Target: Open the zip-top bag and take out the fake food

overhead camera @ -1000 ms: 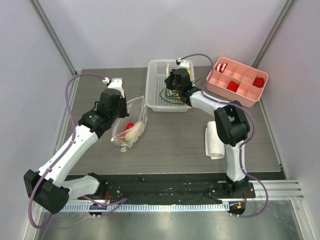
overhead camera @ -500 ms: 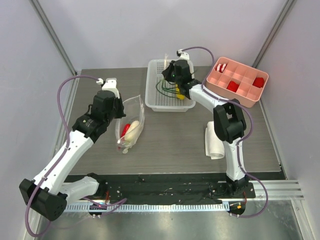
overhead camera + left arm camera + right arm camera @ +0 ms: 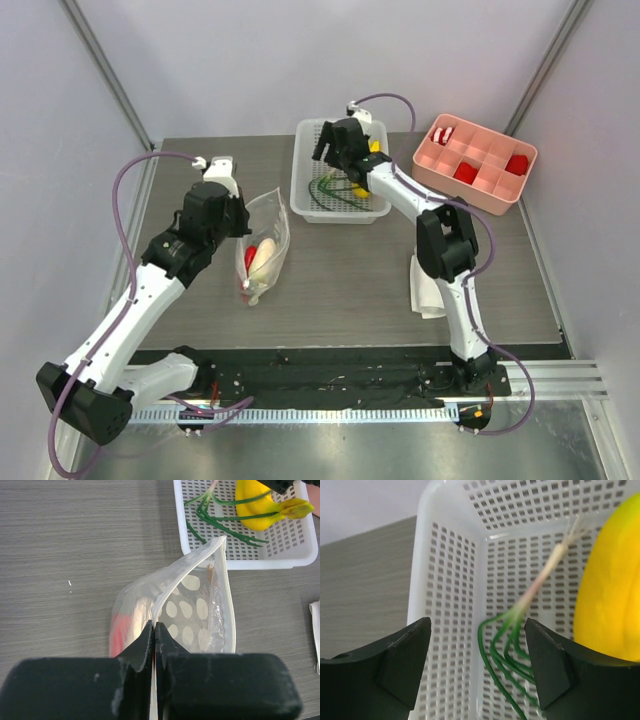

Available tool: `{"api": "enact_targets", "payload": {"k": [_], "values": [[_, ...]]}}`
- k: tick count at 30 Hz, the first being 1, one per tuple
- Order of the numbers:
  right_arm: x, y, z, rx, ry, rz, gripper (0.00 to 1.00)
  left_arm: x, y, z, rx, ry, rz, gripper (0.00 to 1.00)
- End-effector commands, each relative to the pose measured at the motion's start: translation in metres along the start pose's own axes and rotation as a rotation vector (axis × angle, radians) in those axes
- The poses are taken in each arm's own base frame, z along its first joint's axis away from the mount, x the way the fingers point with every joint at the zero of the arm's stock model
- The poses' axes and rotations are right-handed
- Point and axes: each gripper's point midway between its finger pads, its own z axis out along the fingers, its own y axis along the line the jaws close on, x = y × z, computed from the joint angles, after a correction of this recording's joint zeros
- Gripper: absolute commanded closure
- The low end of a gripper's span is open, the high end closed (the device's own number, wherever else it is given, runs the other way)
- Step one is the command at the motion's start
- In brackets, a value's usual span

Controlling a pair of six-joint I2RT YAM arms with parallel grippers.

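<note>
The zip-top bag (image 3: 268,232) lies on the table with its mouth gaping toward the basket; it also shows in the left wrist view (image 3: 196,611). A red chili (image 3: 248,258) and a white radish (image 3: 264,263) are inside it. My left gripper (image 3: 233,214) is shut on the bag's near rim (image 3: 154,628). The yellow banana bunch (image 3: 610,600) and green stems (image 3: 507,652) lie in the white basket (image 3: 303,170). My right gripper (image 3: 336,150) is open and empty above the stems (image 3: 477,630).
A pink tray (image 3: 424,158) with red blocks (image 3: 465,172) stands at the back right. A rolled white cloth (image 3: 428,285) lies right of centre beside the right arm. The basket's front wall (image 3: 250,560) is just beyond the bag's mouth.
My right gripper has moved toward the basket's back left, leaving the stems and banana lying in it. My left gripper has shifted the bag slightly left and nearer.
</note>
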Motion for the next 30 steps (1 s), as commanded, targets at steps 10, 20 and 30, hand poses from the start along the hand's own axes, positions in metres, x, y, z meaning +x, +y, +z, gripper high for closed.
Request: {"api": "enact_targets", "payload": {"k": [10,20,30], "values": [[0.011,0.031,-0.185,-0.144,0.017,-0.165,0.25,0.0,-0.014,0.006,0.068,0.024,0.0,1.0],[0.095,0.13,-0.283,-0.47,0.119,-0.05,0.6,-0.001,-0.007,0.007,0.025,0.012,-0.007,1.0],[0.094,0.175,-0.295,-0.504,0.084,-0.04,0.69,0.002,-0.012,0.009,0.052,0.024,-0.016,1.0]]}}
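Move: The pale food in the hanging open bag lies about 27 cm back and 17 cm left of the right hand, some 3 cm lower; the red pepper beside it is 3 cm farther left. In the tray, the spring onion lies about 7 cm below the right hand, 3 cm back and 5 cm to its right, the bananas some 12 cm right and 2 cm back. From the left hand, the pale food is about 12 cm below and 3 cm ahead, neither left nor right. With the left fingers still pinching the bag's rim and easing it a centimetre or two down and to the right, the empty right hand leaves the tray and sweeps back some 30 cm towards the bag's mouth. It rises early, swings left about 10 cm in the later part and turns nearly 30 degrees counter-clockwise, its fingers closing from wide to about a third open; no touch on the bag can be made out. ##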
